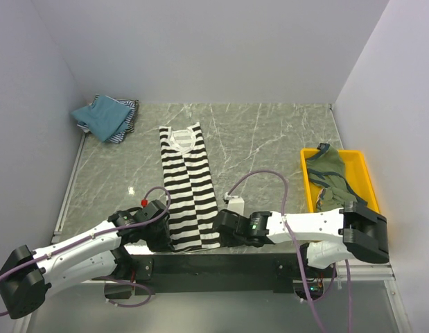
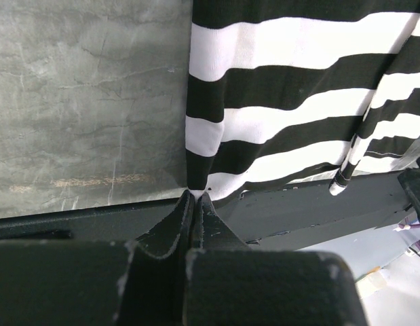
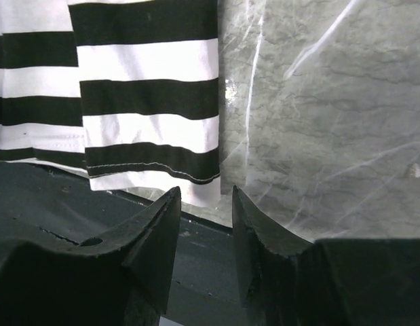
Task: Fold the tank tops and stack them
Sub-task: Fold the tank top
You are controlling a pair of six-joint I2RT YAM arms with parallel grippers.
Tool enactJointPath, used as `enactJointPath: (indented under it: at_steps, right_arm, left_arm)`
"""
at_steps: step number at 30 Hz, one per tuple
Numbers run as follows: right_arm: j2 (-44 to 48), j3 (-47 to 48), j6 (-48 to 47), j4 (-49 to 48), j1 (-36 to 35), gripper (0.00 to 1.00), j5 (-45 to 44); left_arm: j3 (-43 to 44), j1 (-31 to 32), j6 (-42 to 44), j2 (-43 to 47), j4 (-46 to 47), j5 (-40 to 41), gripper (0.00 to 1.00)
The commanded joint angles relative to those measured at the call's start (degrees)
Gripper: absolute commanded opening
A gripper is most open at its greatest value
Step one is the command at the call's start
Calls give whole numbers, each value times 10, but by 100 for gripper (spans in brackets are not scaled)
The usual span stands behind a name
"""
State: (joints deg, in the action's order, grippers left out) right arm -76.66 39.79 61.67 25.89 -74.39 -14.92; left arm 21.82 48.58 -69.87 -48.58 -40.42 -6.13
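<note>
The black-and-white striped tank top (image 1: 186, 187) lies flat and folded lengthwise into a narrow strip, neckline far, hem at the near table edge. My left gripper (image 1: 161, 229) is shut on its near-left hem corner; in the left wrist view the fingertips (image 2: 196, 193) pinch the striped cloth (image 2: 284, 102). My right gripper (image 1: 221, 225) stands open just short of the near-right hem corner (image 3: 196, 183), nothing between its fingers (image 3: 205, 191). A teal-blue tank top (image 1: 102, 116) lies on a fine blue-and-white striped one (image 1: 129, 114) at the far left. An olive-green one (image 1: 330, 170) sits in the tray.
The yellow plastic tray (image 1: 363, 173) stands at the right edge. The table is bare just right of the striped top's hem. The black mounting bar (image 1: 221, 263) runs along the near edge. Walls close in the left, far and right sides.
</note>
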Motion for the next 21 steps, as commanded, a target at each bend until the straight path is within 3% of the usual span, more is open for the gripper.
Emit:
enactJointPath:
  at_steps: [1,6,9,12,13,16,21]
  right_arm:
    - [-20,-5,0,-30,-4,44,5]
    - [-50,-13,7,-60,-2,43,21]
    - [-64,-13,13,-61,-2,38,23]
    - [-62,-13,15,-48,-3,29,18]
    - [-56,-12,14,-35,-3,20,10]
    - [-41,0,7,-3,-4,8,-4]
    - [-18,21,-4,45,-16,1,-11]
  left_arm:
    - [19,3,3,3,-2,9,1]
    - [14,3,2,4,0,9,1]
    - [15,4,2,6,-2,9,0]
    - [16,3,7,8,-1,9,1]
    - [17,3,10,8,1,8,1]
    - [22,3,16,9,0,6,1]
    - [14,21,-7,30,-3,-4,1]
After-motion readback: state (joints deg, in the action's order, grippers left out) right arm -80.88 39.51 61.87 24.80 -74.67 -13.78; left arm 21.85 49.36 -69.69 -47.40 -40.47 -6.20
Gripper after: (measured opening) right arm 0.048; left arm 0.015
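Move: The tank top's near right corner lies just under the right hand, about 2 cm down and 1 cm back, between its half-open fingers. Seen from the right hand, the centre seam's near end is 7 cm to the left, level with it, and the near left corner about 17 cm left; the neckline is some 38 cm ahead and 14 cm left. For the left hand, shut on that left corner, the right corner is about 17 cm to its right and 1 cm ahead. The right fingertips dip about 2 cm straight onto the near right corner of the tank top and pinch its edge at the hem, closing from nearly half open to almost shut. The hand eases about 1 cm left on the way down and back right as it closes, hardly tilting. The left hand stays put, keeping its grip on the near left corner. ##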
